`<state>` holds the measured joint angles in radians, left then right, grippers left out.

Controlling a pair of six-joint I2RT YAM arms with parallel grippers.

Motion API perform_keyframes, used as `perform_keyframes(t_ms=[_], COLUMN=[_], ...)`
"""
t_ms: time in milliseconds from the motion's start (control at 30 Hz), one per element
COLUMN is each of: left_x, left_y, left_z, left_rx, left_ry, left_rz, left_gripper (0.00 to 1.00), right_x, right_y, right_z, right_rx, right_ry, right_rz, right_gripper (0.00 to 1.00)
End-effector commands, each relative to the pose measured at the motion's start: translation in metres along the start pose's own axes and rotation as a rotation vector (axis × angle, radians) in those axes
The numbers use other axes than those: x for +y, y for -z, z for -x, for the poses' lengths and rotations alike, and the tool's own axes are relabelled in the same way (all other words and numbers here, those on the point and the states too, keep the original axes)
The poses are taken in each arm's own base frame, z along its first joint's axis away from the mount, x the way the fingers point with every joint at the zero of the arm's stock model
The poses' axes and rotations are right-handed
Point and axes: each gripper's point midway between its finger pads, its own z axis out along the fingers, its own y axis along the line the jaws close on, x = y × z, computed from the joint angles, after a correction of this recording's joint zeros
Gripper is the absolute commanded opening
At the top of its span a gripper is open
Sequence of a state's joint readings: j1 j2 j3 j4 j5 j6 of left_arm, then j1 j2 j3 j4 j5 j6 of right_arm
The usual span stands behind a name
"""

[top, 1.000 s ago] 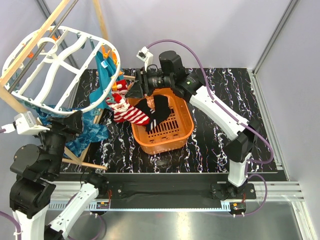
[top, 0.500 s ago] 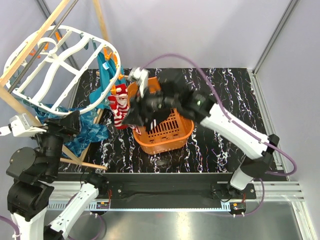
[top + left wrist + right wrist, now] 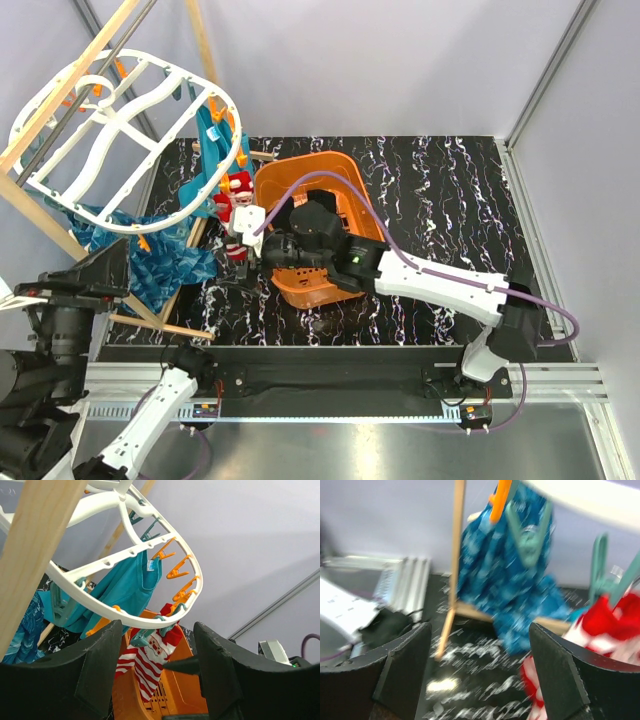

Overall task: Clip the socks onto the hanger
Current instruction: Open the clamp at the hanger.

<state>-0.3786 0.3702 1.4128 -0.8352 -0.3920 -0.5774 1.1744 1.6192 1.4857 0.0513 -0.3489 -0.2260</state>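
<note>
A red-and-white striped sock (image 3: 236,197) hangs from a teal peg on the near rim of the white oval hanger (image 3: 62,187), above the basket's left edge. It shows in the left wrist view as the sock (image 3: 148,656) under the hanger rim (image 3: 150,622), and at the right edge of the blurred right wrist view as the sock (image 3: 615,625). My right gripper (image 3: 238,262) (image 3: 480,675) is open and empty, low beside the sock. My left gripper (image 3: 105,272) (image 3: 157,665) is open and empty, just in front of the hanger's near rim.
An orange basket (image 3: 352,186) stands on the black marbled table under my right arm. Teal-blue cloths (image 3: 175,262) (image 3: 125,585) (image 3: 515,580) hang from the hanger and drape over the wooden pole frame (image 3: 70,95) (image 3: 452,580). Orange pegs (image 3: 180,572) line the rim.
My right gripper has opened and let go of the sock, which now hangs from the hanger. The right arm has swung down and left. The left arm has risen slightly.
</note>
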Motion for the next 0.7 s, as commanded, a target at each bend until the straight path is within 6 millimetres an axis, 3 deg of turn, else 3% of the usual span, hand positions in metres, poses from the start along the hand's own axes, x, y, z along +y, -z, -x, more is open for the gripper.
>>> perform_keyframes(t_ms=[0,167,400,667], left_x=[-0.003,0.001,0.001,0.004], left_y=[0.012,0.022,0.028,0.034], left_z=[0.005,0.003,0.001,0.000], left_rx=[-0.006,-0.001,0.009,0.016], left_ry=[0.023,0.038,0.037,0.026], left_rz=[-0.033,-0.037,-0.051,-0.055], left_gripper=[0.64,0.64,0.65,0.66], right_x=[-0.024,-0.037,-0.057,-0.059], right_y=[-0.015,-0.041,-0.057,-0.063], right_z=[0.054,0.063,0.070,0.071], right_rx=[-0.245,-0.293,-0.343,-0.382], right_ry=[0.240,0.299,0.289,0.212], right_rz=[-0.114,-0.172,-0.276,-0.305], right_gripper=[0.85,0.84,0.80,0.55])
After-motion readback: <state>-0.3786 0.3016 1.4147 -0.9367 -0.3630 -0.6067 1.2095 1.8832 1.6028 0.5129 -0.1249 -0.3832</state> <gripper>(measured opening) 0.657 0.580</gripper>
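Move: The green clamp on the hanger's near rim lies about 8 cm to the right hand's left, 6 cm ahead and 4 cm higher. An orange clamp hangs roughly 14 cm to the hand's left, 6 cm ahead and 6 cm higher; the red-and-white socks hang some 9 cm ahead, 2 cm left and slightly lower. From the left hand, the green clamp is about 12 cm ahead, 9 cm right and 8 cm lower. The right hand swings about 9 cm left and forward, then rises 2 cm, fingers closing partway around the green clamp. ##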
